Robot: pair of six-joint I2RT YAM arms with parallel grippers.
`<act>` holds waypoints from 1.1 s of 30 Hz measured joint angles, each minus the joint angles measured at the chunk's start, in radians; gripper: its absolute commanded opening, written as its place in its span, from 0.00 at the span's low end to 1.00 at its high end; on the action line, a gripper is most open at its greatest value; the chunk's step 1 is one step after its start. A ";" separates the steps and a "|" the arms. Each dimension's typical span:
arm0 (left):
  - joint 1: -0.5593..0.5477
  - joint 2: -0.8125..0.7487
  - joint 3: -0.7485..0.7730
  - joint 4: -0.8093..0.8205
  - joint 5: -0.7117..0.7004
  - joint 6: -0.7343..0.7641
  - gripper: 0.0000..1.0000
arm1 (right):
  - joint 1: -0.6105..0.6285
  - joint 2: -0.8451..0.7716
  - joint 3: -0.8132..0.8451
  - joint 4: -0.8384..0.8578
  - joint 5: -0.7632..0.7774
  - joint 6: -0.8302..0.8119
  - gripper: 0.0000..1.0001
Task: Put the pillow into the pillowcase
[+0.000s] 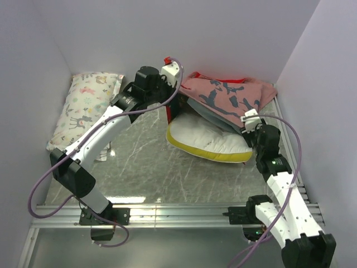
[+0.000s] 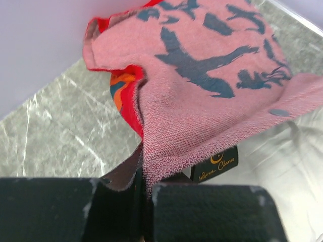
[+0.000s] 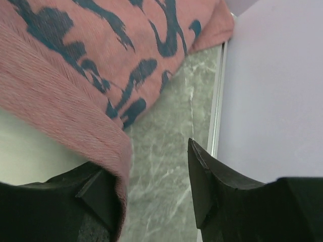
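The pillow (image 1: 207,143), cream with a yellow edge band, lies at the middle right of the table, its far part tucked under the pillowcase (image 1: 231,94). The case lies pink side up with dark calligraphy showing. My left gripper (image 1: 173,111) is at the case's left end and is shut on its hem (image 2: 146,174), with a red lining (image 2: 132,108) showing beside it. My right gripper (image 1: 247,131) is at the case's right side. Its jaws (image 3: 149,166) stand open with bare table between them. The case's hem (image 3: 108,148) lies against the left finger.
A white animal-print pillow (image 1: 86,106) lies along the left wall. Walls close in the back and both sides. A metal rail (image 3: 218,96) runs along the right wall, close to my right fingers. A dark label (image 2: 217,163) hangs under the case's hem.
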 measured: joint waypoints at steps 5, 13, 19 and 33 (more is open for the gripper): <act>0.046 0.016 0.008 -0.035 0.051 -0.023 0.00 | -0.072 -0.103 -0.034 -0.035 -0.071 -0.031 0.00; 0.098 0.055 0.127 -0.121 0.127 -0.048 0.00 | -0.097 -0.004 0.253 -0.253 -0.100 0.010 0.00; 0.179 0.162 0.563 -0.150 0.163 -0.068 0.00 | -0.090 0.269 1.035 -0.344 -0.158 0.058 0.00; 0.173 -0.040 0.426 -0.097 0.106 0.076 0.00 | -0.082 0.353 1.268 -0.531 -0.235 -0.046 0.00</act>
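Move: The left hand already holds the pillowcase rim's left corner; the right-hand part of the rim lies about 27 cm to its right, 12 cm back and 13 cm lower. That rim sits between the right hand's open fingers, 1 cm left of centre. From the right hand, the pillow's exposed end is about 15 cm left, 2 cm ahead and 10 cm below; the case's body is 13 cm ahead, 8 cm left and 10 cm below. Right fingers pinch the rim, then both hands whip the case up, roughly 40 cm right, 25 left, and sink slightly. ##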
